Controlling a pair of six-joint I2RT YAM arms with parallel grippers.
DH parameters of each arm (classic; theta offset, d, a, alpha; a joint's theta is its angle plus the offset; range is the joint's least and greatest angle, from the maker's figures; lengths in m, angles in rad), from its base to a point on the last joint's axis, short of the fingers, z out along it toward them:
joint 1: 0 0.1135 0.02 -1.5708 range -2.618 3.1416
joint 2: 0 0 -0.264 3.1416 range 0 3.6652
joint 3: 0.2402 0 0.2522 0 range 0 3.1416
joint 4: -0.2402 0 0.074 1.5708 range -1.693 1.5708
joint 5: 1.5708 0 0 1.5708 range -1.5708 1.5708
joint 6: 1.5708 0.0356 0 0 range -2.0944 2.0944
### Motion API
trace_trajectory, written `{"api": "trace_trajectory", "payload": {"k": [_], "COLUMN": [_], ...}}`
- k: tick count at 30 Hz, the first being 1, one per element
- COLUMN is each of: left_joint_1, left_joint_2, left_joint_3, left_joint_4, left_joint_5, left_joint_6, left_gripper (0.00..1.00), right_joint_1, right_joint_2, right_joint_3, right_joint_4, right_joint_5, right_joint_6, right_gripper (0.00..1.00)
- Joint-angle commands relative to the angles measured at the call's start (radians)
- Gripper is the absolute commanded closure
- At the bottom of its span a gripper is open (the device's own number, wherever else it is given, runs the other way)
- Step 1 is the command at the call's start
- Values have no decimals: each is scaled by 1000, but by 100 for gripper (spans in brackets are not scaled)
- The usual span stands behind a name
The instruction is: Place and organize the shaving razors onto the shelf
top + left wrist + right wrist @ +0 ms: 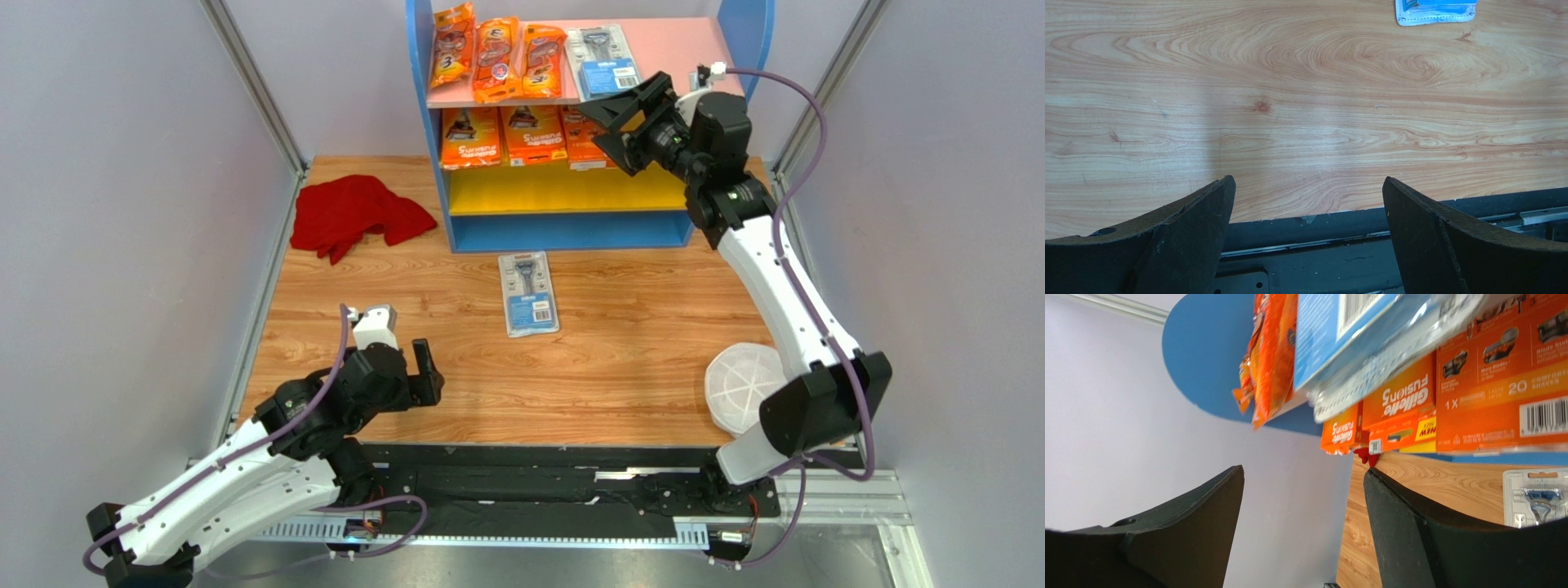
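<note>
The shelf [725,27] has blue sides, a pink top board and yellow lower boards. Three narrow orange razor bags [496,56] and a grey-blue blister card [605,61] lie on the pink top. Orange razor boxes [535,132] stand on the board below. Another blister card [530,294] lies flat on the table in front of the shelf. My right gripper [608,130] hangs open and empty at the shelf's right front, just below the top card. The right wrist view shows that card [1364,331] and the boxes [1499,386] close overhead. My left gripper [427,374] rests open and empty low over the table's near left.
A red cloth [356,214] lies crumpled left of the shelf. A round white lidded dish [742,386] sits near the right arm's base. The left wrist view shows bare wood, the table's black front rail [1309,245] and a corner of the loose blister card [1435,11].
</note>
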Motion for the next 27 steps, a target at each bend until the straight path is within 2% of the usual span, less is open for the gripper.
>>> {"api": "trace_trajectory", "payload": {"k": [1, 6, 11, 14, 18, 20, 23, 27], "left_joint_1": [-2, -2, -2, -2, -2, -2, -2, -2], "left_joint_2": [-6, 3, 31, 57, 95, 114, 122, 109], "left_joint_3": [-1, -11, -19, -19, -10, 10, 47, 88], "left_joint_4": [24, 38, 64, 93, 123, 116, 84, 46], "left_joint_5": [5, 12, 25, 35, 52, 57, 51, 36], "left_joint_6": [14, 17, 22, 28, 29, 29, 25, 31], "left_gripper": [1, 1, 1, 1, 1, 1, 1, 1], "right_joint_1": [2, 2, 2, 3, 16, 20, 52, 162], "right_joint_2": [-145, -344, -557, -632, -656, -651, -614, -529], "right_joint_3": [-77, -267, -446, -543, -644, -701, -710, -688], "right_joint_4": [58, 9, -140, -227, -284, -251, -234, -212], "right_joint_5": [-18, -4, 33, 50, 51, 24, 50, 142], "right_joint_6": [-59, -128, -246, -311, -356, -346, -349, -385], "right_gripper": [24, 24, 23, 24, 25, 26, 27, 27]}}
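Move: The last razor pack on the table lies far below my open right hand, about 41 cm down, some 6 cm back and 10 cm to its left. The razor pack already laid on the top shelf is roughly 10 cm straight ahead and 4 cm higher; the nearest orange box is about 6 cm ahead, straight on, and 10 cm lower. From my left hand the table pack lies about 22 cm ahead, 18 cm right and 13 cm down. I pull my empty right hand straight back off the shelf front, about 17 cm and a little to the right, staying nearly level at first. Then I drop it some 18 cm in front of the shelves, towards the last pack on the table, tipping the fingers down roughly 25 degrees and leaving them open. My left hand only shifts about 2 cm right. ##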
